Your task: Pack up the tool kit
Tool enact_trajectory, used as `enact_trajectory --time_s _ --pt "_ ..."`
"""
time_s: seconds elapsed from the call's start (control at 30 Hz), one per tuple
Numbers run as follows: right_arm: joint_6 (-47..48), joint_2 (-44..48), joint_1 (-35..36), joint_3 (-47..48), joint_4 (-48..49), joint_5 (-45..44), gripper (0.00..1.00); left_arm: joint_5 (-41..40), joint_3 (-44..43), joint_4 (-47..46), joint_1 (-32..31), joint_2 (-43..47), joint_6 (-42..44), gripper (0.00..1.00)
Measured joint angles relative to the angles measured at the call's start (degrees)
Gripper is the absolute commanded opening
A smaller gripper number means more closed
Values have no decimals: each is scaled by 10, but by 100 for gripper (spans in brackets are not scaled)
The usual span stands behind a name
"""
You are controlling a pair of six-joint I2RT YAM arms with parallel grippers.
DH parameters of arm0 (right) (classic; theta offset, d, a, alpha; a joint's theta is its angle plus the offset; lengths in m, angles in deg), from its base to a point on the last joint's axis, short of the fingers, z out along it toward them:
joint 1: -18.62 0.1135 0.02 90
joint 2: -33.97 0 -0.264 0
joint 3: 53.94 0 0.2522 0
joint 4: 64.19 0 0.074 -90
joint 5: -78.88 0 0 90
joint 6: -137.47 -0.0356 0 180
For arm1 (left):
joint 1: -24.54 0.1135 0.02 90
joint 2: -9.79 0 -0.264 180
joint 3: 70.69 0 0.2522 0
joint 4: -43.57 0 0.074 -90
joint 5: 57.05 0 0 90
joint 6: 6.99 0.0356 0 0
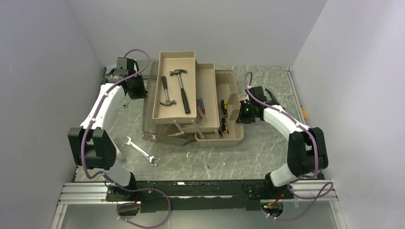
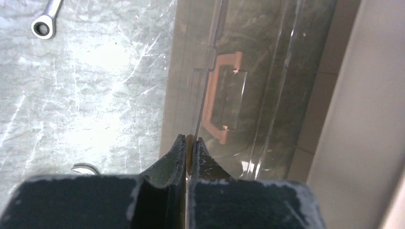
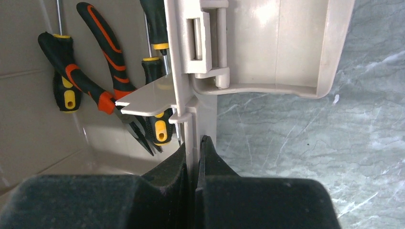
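Note:
The tan toolbox [image 1: 229, 139] stands open with its trays folded out. Two hammers [image 1: 180, 88] lie in the top tray [image 1: 177, 56], and screwdrivers [image 1: 200, 106] lie in the middle one. Orange-black pliers [image 3: 93, 88] and screwdrivers [image 3: 160, 121] rest in the base. My left gripper [image 2: 190, 143] [image 1: 138, 88] is shut on the edge of the smoky lid [image 2: 272, 71], and the pink handle [image 2: 220, 98] shows through it. My right gripper [image 3: 195, 145] [image 1: 238, 112] is shut on the toolbox's right wall [image 3: 191, 121].
A steel wrench [image 1: 140, 150] lies on the marble table in front of the toolbox, left of centre. A smaller ring wrench [image 1: 126, 102] [image 2: 44, 25] lies beside the left arm. White walls close in both sides and the back.

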Motion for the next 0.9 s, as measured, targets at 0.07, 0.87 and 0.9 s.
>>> enact_trajectory --time_s 0.07,0.87,0.9 --pt "-2 0 2 0 0 3 0 -19 -19 11 -14 0 1 0" --pt "-25 0 40 0 -3 -31 0 -85 -180 65 -116 26 5 46" --pt "-25 0 40 0 -3 -31 0 -86 -179 67 -103 33 6 53"
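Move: The left hand already holds the raised lid's free edge; the upper tray it is being swung towards has its middle about 11 cm to the right, 3 cm farther out and 3 cm lower. In that tray the small hammer lies some 8 cm right and level with the hand, the large hammer 13 cm right and 1 cm ahead. From the right hand, already pinching the box wall, the upper tray is roughly 24 cm left, 12 cm ahead and 8 cm up. Left hand pulls up 12 cm, swinging right, comes off the lid, then half returns leftward, opening; right keeps pinching. ##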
